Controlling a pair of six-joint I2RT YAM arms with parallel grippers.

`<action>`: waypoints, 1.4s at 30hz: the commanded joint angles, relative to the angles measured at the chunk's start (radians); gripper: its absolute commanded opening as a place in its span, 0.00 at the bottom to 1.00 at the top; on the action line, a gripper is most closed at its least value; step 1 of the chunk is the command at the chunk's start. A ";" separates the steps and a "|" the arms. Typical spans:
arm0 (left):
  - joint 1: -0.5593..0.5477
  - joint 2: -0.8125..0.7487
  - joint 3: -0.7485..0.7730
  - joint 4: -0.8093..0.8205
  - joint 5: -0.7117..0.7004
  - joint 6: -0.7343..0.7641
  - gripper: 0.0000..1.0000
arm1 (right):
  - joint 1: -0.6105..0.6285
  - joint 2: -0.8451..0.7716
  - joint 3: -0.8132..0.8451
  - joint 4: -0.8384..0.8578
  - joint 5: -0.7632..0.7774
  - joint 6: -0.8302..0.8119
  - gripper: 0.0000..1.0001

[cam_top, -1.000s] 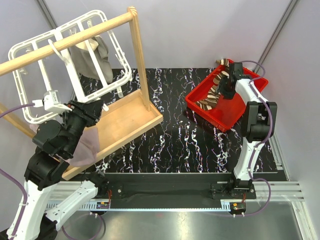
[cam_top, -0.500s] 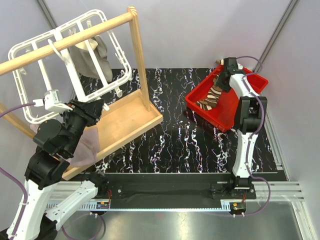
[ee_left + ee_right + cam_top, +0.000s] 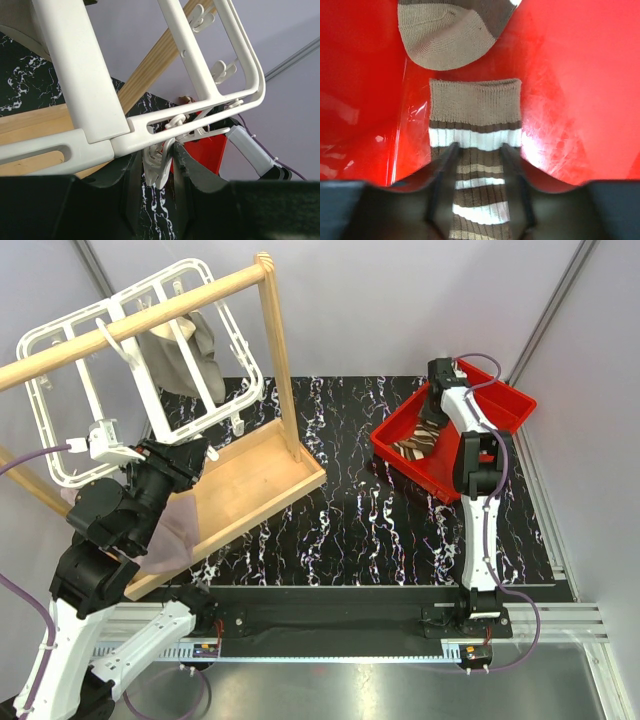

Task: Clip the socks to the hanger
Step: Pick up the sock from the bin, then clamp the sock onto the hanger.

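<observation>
The white grid hanger [image 3: 245, 343] [image 3: 75, 75] hangs from the wooden rail at the left. My left gripper [image 3: 200, 453] [image 3: 156, 165] is at its lower edge, shut on one small white clip [image 3: 160, 167] that dangles from the frame. The brown striped socks [image 3: 420, 435] lie in the red bin [image 3: 500, 410]. My right gripper [image 3: 440, 380] [image 3: 479, 150] is down in the bin, its open fingers straddling one sock [image 3: 475, 115] just behind the cuff. The other sock's toe [image 3: 445, 35] lies beyond it.
A wooden rail stand [image 3: 140, 315] with a wooden base board [image 3: 250, 475] fills the left half. A grey-beige cloth [image 3: 190, 360] hangs from the hanger. A pinkish cloth [image 3: 175, 530] lies under my left arm. Red bin walls [image 3: 580, 75] close in around the right gripper.
My right gripper has moved left and down in the bin and its jaws have narrowed around the sock. The left gripper has stayed on the clip.
</observation>
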State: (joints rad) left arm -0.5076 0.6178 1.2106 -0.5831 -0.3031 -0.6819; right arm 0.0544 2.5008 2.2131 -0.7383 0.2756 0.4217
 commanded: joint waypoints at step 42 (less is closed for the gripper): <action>0.000 0.111 0.196 -0.138 0.099 -0.186 0.00 | 0.630 -1.318 -1.040 0.566 -0.929 -0.107 0.00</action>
State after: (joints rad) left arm -0.5076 0.7036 1.3785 -0.7685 -0.2554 -0.8570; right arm 0.6250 1.1439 1.0958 -0.2565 -0.5972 0.3252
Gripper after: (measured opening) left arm 0.306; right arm 0.011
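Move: On the bin floor under the right hand's parted fingers lies the striped sock, its middle about 4 cm back, 3 cm left and 2 cm below, its cuff reaching ahead. A nearer sock is some 9 cm forward and 2 cm right of the hand, a far sock roughly 16 cm forward and 5 cm right. From the left hand, the striped sock is about 32 cm ahead, 46 cm right and 40 cm below. Pinching the striped sock just below its cuff, the right fingers shut fully, then draw it back and up out of the bin and swing it left towards the hanger: about 36 cm back, 29 left, 27 up, the climb ending before the leftward swing does. The wrist turns counter-clockwise and levels, fingers going from steeply down to pointing left; the left hand keeps its hold on the hanger, tilting slightly. ##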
